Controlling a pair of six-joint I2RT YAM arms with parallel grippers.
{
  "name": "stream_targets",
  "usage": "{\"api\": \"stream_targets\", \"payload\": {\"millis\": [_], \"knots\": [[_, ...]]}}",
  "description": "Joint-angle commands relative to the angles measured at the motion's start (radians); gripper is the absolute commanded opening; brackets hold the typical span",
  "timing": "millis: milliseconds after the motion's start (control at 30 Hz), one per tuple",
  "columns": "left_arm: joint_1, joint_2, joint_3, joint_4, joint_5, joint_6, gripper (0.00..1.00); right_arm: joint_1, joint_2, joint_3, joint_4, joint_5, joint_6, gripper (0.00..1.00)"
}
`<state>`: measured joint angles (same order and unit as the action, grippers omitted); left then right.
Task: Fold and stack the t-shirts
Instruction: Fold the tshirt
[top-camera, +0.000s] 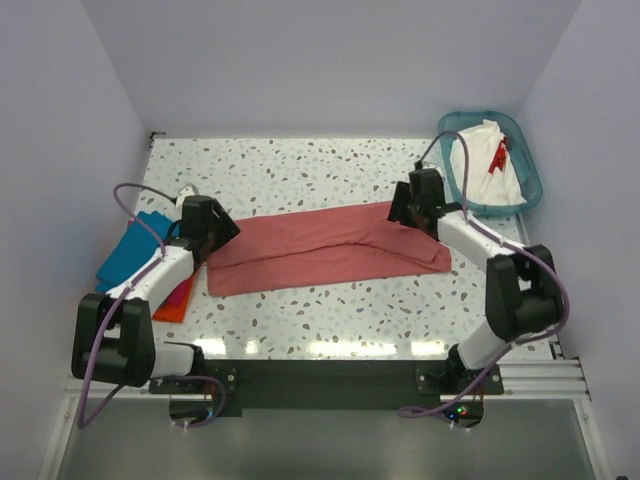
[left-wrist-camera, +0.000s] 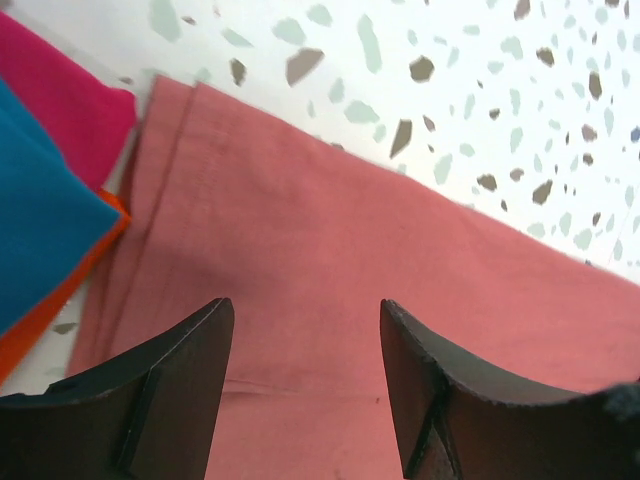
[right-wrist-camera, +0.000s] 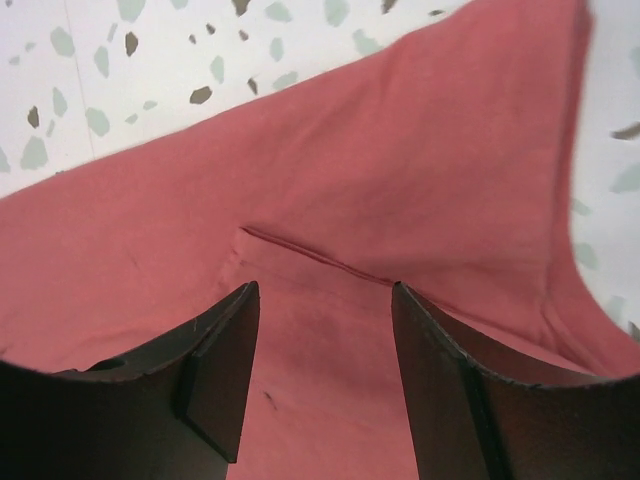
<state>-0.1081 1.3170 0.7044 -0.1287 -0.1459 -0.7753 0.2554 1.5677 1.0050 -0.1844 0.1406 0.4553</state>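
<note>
A large salmon-red t-shirt (top-camera: 320, 248) lies folded into a long strip across the middle of the speckled table (top-camera: 300, 170). My left gripper (top-camera: 222, 238) hovers open over its left end (left-wrist-camera: 300, 260), nothing between the fingers. Over the shirt's right end (right-wrist-camera: 400, 180) my right gripper (top-camera: 407, 212) is open too, just above a seam. At the left edge sits a stack of folded t-shirts: teal blue (top-camera: 135, 250) on top, orange (top-camera: 175, 300) and pink (left-wrist-camera: 60, 100) beneath. A white t-shirt with a red mark (top-camera: 487, 165) rests in the teal basket (top-camera: 530, 185).
The teal plastic basket stands at the back right corner, close to the right arm. Purple cables loop from both arms. White walls close in the table on three sides.
</note>
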Motion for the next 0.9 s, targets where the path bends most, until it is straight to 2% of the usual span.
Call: {"api": "stream_targets", "payload": {"millis": [0, 133, 433, 667, 700, 767, 833, 867], "knots": [[-0.053, 0.027, 0.037, 0.052, -0.008, -0.01, 0.65, 0.065, 0.101, 0.095, 0.04, 0.043, -0.047, 0.58], [-0.067, 0.045, 0.032, 0.067, 0.011, -0.015, 0.64, 0.097, 0.209, 0.184, 0.025, 0.083, -0.066, 0.57], [-0.071, 0.054, 0.026, 0.081, 0.026, -0.002, 0.63, 0.151, 0.307, 0.225, 0.007, 0.134, -0.067, 0.56], [-0.071, 0.056, 0.021, 0.089, 0.029, 0.001, 0.63, 0.174, 0.305, 0.221, -0.023, 0.182, -0.061, 0.26], [-0.071, 0.056, 0.024, 0.087, 0.031, 0.002, 0.63, 0.176, 0.302, 0.218, -0.026, 0.185, -0.06, 0.17], [-0.071, 0.057, 0.023, 0.087, 0.034, 0.002, 0.63, 0.177, 0.273, 0.204, -0.032, 0.192, -0.05, 0.06], [-0.071, 0.057, 0.024, 0.087, 0.032, 0.001, 0.62, 0.177, 0.249, 0.185, -0.038, 0.186, -0.04, 0.0], [-0.071, 0.057, 0.024, 0.087, 0.034, 0.001, 0.63, 0.182, 0.221, 0.178, -0.041, 0.185, -0.035, 0.0]]}}
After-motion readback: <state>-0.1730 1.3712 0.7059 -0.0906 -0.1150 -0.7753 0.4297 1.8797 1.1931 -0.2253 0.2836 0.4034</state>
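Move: The right hand hovers open over the folded t-shirt. The inner end of the crease it will pinch lies some 6 cm to its left, 2 cm ahead and about 7 cm below. The shirt's near right corner is roughly 10 cm to this hand's right and 7 cm back, and the basket with the white shirt about 20 cm to its right and 21 cm ahead. From the left hand, the crease end lies about 30 cm to the right, 3 cm ahead and 6 cm below. Down and to the left, about 6 cm each way, the open right hand comes onto the shirt at the inner end of the crease, tipping and twisting some 15 degrees, slightly counter-clockwise. As it settles, its fingers close fully and pinch the cloth there. The left hand shifts about 3 cm right, sinks slightly, then waits open above the shirt's left part. ##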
